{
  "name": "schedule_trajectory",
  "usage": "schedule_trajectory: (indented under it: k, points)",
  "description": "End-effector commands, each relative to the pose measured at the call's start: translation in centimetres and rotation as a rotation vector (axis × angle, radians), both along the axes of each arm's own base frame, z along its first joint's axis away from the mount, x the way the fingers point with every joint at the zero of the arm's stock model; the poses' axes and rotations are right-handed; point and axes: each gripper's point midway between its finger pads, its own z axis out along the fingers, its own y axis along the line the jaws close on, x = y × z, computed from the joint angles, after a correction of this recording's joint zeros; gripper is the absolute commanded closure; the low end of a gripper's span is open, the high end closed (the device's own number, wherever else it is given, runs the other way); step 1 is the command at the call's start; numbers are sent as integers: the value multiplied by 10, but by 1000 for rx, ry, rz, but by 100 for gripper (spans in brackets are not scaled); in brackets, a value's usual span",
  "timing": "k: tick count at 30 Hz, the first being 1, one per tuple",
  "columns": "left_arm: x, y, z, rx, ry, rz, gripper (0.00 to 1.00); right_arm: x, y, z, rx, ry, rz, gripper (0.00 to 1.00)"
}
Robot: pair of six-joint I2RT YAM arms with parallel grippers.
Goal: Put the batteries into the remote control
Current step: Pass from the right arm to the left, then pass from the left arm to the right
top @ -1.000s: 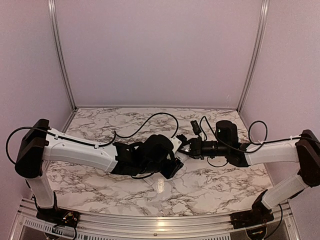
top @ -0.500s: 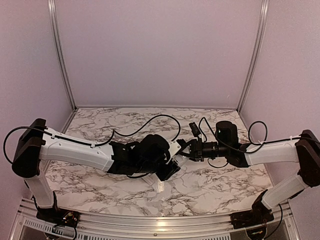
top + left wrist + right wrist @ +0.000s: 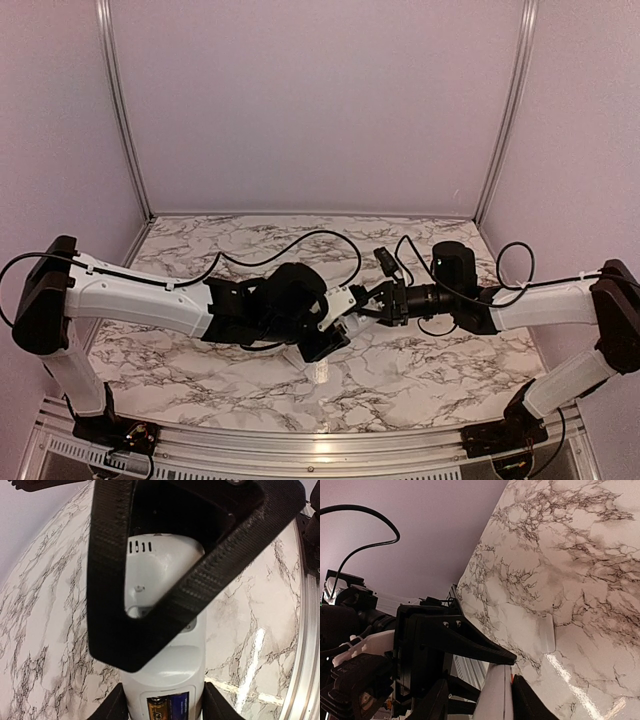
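The white remote control [image 3: 167, 630] is held back side up, with my left gripper [image 3: 166, 706] shut on its lower sides. Its compartment stands uncovered, and two batteries [image 3: 167, 705] lie side by side in it, one showing gold and black, one blue. My right gripper [image 3: 480, 700] stands open astride the remote's thin edge [image 3: 496, 692]: one finger touches it, the other stands off. A right finger crosses the left wrist view as a black ribbed frame [image 3: 107, 580]. In the top view both grippers [image 3: 335, 325] [image 3: 368, 300] meet above the table's middle.
A small white battery cover [image 3: 547, 632] lies flat on the marble table [image 3: 200, 360], just near of the grippers [image 3: 320, 372]. Black cables loop behind the arms. Purple walls close in the back and sides, and a metal rail runs along the near edge.
My right gripper's jaws have spread apart around the remote's end. The left arm, still holding the remote, has shifted slightly left and toward the near edge.
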Motion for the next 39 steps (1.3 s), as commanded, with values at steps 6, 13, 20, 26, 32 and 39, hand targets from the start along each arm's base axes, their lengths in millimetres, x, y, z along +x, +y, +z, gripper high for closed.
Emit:
schedule_trajectory:
  k: [6, 13, 20, 26, 32, 39]
  points:
    - [0, 6, 9, 21, -15, -61, 76, -13, 2, -5, -23, -15, 116, 63]
    - [-1, 5, 10, 41, -29, -88, 76, -19, 4, -16, -43, 6, 145, 80]
    - [-4, 21, 6, 129, -39, -124, 39, -14, 0, -17, -48, 0, 135, 100]
    - [-16, 52, 6, 202, -21, -260, 18, 4, -19, -15, -34, -11, 57, 100]
    - [-13, 85, -20, 335, -60, -363, 18, 13, -41, -17, -15, -9, 12, 100]
    - [-1, 99, -51, 473, 53, -432, 20, 16, -59, -19, 0, -9, -18, 100]
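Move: Around the remote control's battery end, the left fingers already hold on; its middle lies about 4 cm to their right, 2 cm ahead and 1 cm above. From the right hand point, whose open fingers straddle the other half, that middle is some 3 cm left, 2 cm back and 1 cm lower. Flat on the table, the battery cover lies roughly 7 cm left of the left hand, 2 cm ahead and 10 cm below. Sinking a couple of centimetres and easing back, the right hand closes its fingers on the remote's plain end while the left keeps its pinch on the battery end. Then the left fingers open and that hand withdraws about 9 cm left, rising briefly before dipping, its wrist turning clockwise and tipping its fingers farther down, as the right carries the remote some 5 cm right and 3 cm forward. ##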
